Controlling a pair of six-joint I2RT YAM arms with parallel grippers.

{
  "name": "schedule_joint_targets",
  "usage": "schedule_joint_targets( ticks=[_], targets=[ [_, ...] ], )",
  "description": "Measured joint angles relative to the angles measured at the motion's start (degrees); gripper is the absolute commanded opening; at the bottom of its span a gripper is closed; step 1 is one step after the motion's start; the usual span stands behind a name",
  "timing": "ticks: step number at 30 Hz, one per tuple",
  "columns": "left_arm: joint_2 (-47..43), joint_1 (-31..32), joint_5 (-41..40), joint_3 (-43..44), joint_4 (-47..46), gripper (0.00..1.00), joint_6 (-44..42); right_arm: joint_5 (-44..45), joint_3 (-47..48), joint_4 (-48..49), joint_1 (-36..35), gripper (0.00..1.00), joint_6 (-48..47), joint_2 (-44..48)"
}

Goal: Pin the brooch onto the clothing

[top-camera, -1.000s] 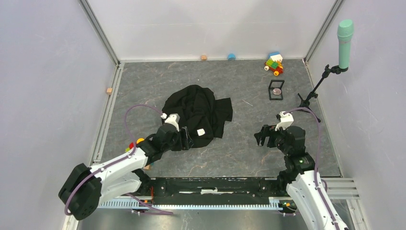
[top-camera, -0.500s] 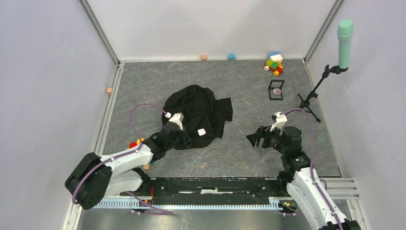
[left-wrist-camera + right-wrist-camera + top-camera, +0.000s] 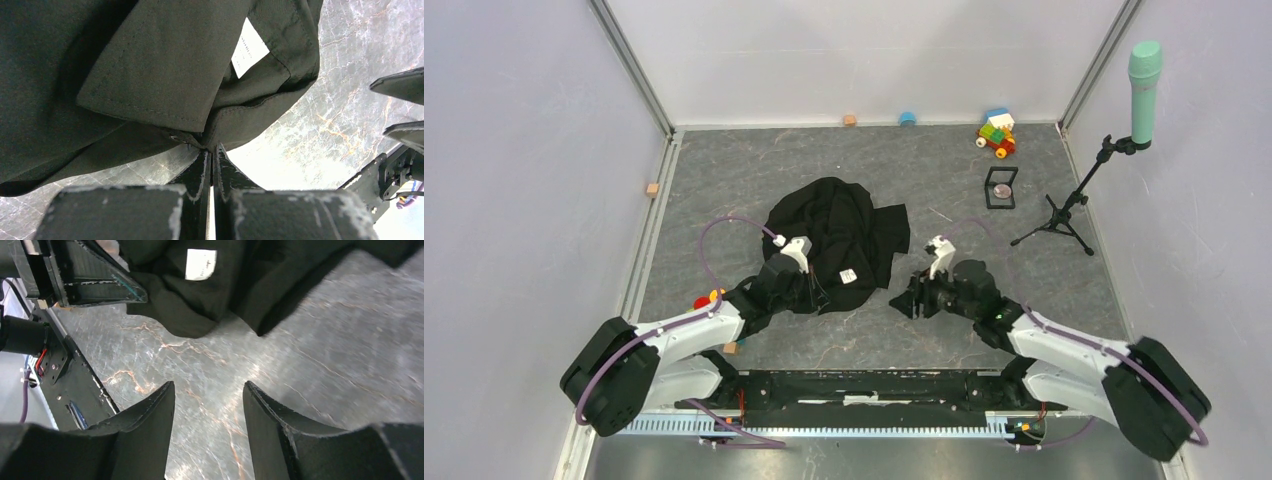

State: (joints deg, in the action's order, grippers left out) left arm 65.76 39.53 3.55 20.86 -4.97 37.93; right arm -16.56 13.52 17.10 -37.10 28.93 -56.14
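The clothing [image 3: 839, 235], a crumpled black shirt with a white collar label [image 3: 845, 276], lies mid-table. My left gripper [image 3: 810, 290] is shut on its near hem; in the left wrist view the fingertips pinch a fold of the clothing [image 3: 150, 75] at the left gripper [image 3: 210, 148], below the label [image 3: 250, 47]. My right gripper [image 3: 914, 298] hovers open just right of the shirt's near edge, with only bare table between its jaws, as the right wrist view shows for the right gripper [image 3: 209, 385] and the clothing [image 3: 225, 285]. The brooch [image 3: 1002, 190], a small pale disc, rests in a black square frame [image 3: 1001, 201] at the back right.
A microphone on a tripod stand [image 3: 1074, 200] stands at the right edge. Coloured toy blocks [image 3: 996, 133] sit at the back right, small blocks [image 3: 850, 120] lie along the back wall, and one block [image 3: 653, 189] on the left rail. A red-yellow object [image 3: 709, 297] lies by my left arm.
My left gripper has closed on the shirt's near hem. My right arm has swung left across the table toward the shirt, its jaws narrowing somewhat.
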Motion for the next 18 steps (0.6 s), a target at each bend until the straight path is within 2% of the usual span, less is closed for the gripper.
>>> schedule_joint_targets(
  ticks=[4,9,11,17,18],
  targets=[
    [0.0,0.0,0.5,0.0,0.0,0.02,0.0,2.3,3.8,5.0,-4.9,0.61,0.8,-8.9],
    [0.0,0.0,1.3,0.0,-0.1,0.02,0.0,3.8,9.6,9.6,-7.3,0.63,1.4,-20.8],
    [0.0,0.0,1.6,0.0,-0.1,0.02,0.0,4.0,11.7,10.5,-7.7,0.55,1.5,-24.7],
    [-0.5,0.0,4.0,0.0,0.0,0.02,-0.7,4.4,14.6,12.4,-8.2,0.03,1.7,-31.1],
    [-0.5,0.0,4.4,0.0,-0.1,0.02,-0.8,4.8,14.6,12.5,-8.2,0.00,1.7,-30.9]
  ],
)
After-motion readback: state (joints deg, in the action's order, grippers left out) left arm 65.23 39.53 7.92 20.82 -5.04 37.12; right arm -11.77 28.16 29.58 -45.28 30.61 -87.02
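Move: The right hand, open and empty, goes for the near edge of the clothing, which lies about 8 cm to its left, 3 cm ahead and 3 cm lower. The clothing's white label is some 13 cm left and 8 cm ahead, and the left fingertips are about 18 cm left and 1 cm ahead. The left hand already pinches the hem; the right hand's spot on the edge lies roughly 11 cm to its right and 2 cm ahead. The right hand sweeps about 8 cm to the left towards the left gripper, curving some 3 cm forward and 3 cm down onto the near edge of the clothing below and right of the label, then all but stops there while its half-open fingers close and pinch the fabric. The left fingers stay shut on the hem, easing only about a centimetre back and to the right, with hardly any turn of either wrist. ##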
